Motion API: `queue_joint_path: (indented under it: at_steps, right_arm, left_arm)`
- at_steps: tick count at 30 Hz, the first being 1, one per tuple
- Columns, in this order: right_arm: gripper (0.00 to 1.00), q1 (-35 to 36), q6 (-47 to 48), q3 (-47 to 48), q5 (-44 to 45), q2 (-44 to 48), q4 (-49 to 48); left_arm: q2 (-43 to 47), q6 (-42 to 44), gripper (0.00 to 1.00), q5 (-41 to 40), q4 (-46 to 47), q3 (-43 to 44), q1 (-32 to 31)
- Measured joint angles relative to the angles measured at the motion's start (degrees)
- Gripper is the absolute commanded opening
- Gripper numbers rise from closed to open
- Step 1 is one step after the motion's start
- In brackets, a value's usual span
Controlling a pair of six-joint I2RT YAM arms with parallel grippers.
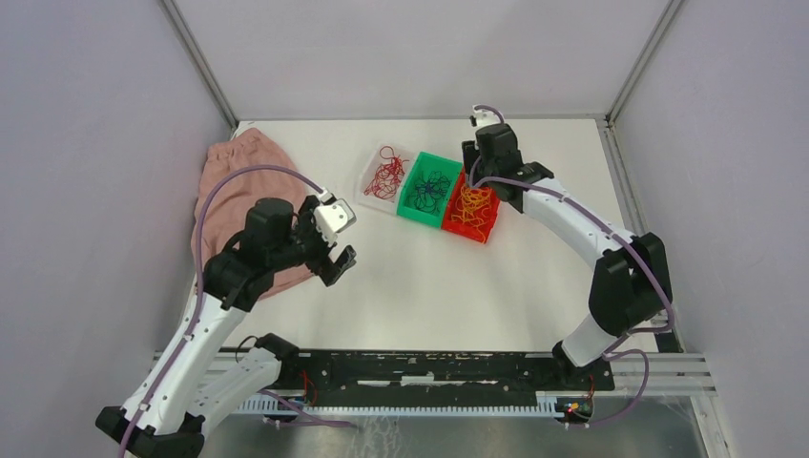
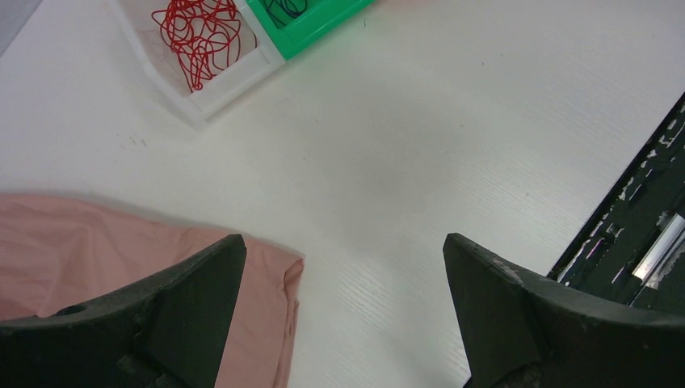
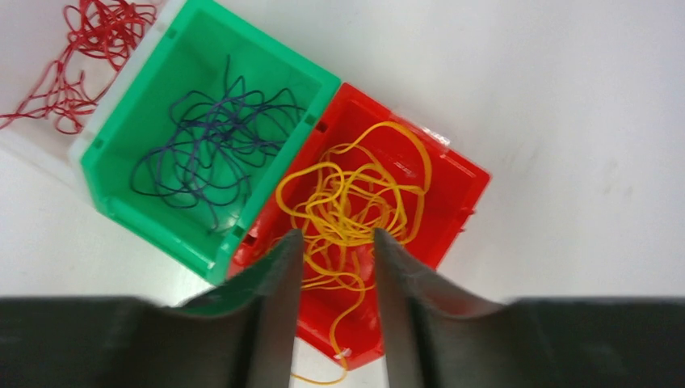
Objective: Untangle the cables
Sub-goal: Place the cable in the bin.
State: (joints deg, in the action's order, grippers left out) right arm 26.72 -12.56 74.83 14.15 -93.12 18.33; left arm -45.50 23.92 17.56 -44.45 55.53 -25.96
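Observation:
The cables lie sorted by colour in three bins set side by side. Red cables [image 1: 385, 175] [image 2: 198, 36] fill a clear bin, dark blue cables [image 1: 426, 188] [image 3: 206, 145] a green bin, and yellow cables [image 1: 472, 202] [image 3: 355, 194] a red bin. One yellow strand hangs over the red bin's near rim. My right gripper [image 1: 474, 181] [image 3: 338, 236] hovers over the red bin, its jaws parted, with the yellow tangle showing below the gap. My left gripper [image 1: 336, 267] [image 2: 343, 250] stands wide open over bare table, holding nothing.
A pink cloth [image 1: 234, 205] [image 2: 81, 242] lies at the left, its corner under my left finger. The clear bin [image 2: 230, 81], green bin [image 3: 153, 214] and red bin [image 3: 460, 182] sit at mid-back. A black rail [image 1: 429, 367] [image 2: 638, 234] runs along the near edge.

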Motion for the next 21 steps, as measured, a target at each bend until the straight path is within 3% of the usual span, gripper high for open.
queue_joint_path:
  at_steps: [4, 11, 14, 17, 21]
  right_arm:
    - [0.98, 0.02, -0.52, 0.66, 3.48, 0.96, 0.44]
    - [1.0, 0.13, -1.62, -4.07, 11.39, 10.05, -1.14]
    - [1.0, 0.17, -2.54, -13.35, 17.9, 17.84, -5.49]
    - [1.0, 0.02, -2.05, -25.22, 25.4, 24.24, -12.22]
    - [1.0, -2.25, -1.57, -42.05, 35.56, 26.75, -21.66]
  left_arm:
    - [-0.92, -0.02, 0.99, -1.4, 0.09, 0.24, 0.0]
    - [-4.7, -0.09, 1.0, -4.0, 3.58, 0.24, 1.77]
    - [-6.14, -0.15, 1.0, -3.28, 7.32, -0.2, 5.44]
    - [-9.14, -0.66, 0.99, -0.94, 12.48, -1.7, 12.98]
    - [-13.94, -1.14, 0.99, -0.46, 21.62, -7.78, 20.63]
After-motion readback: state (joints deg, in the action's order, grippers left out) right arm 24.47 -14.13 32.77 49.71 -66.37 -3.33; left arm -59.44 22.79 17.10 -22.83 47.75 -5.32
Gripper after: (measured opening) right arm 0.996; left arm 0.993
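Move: The yellow cable lies in the red bin almost straight under the right hand, about 13 cm below, some 1 cm left and 1 cm back. The green bin is about 10 cm left and 3 cm ahead of the right hand, the white bin 20 cm left and 6 cm ahead. From the left hand the yellow cable is roughly 20 cm ahead, 26 cm right; the pink cloth's middle is 16 cm ahead, 21 cm left. The yellow cable is left in the red bin as the right fingers, already parted, open wide; the right hand lifts about 5 cm, swings right some 17 cm and back 10 cm off the bin, sinking again, turning clockwise about 35 degrees. The wide-open left hand goes some 11 cm forward, left and lower towards the pink cloth, turning counter-clockwise. ##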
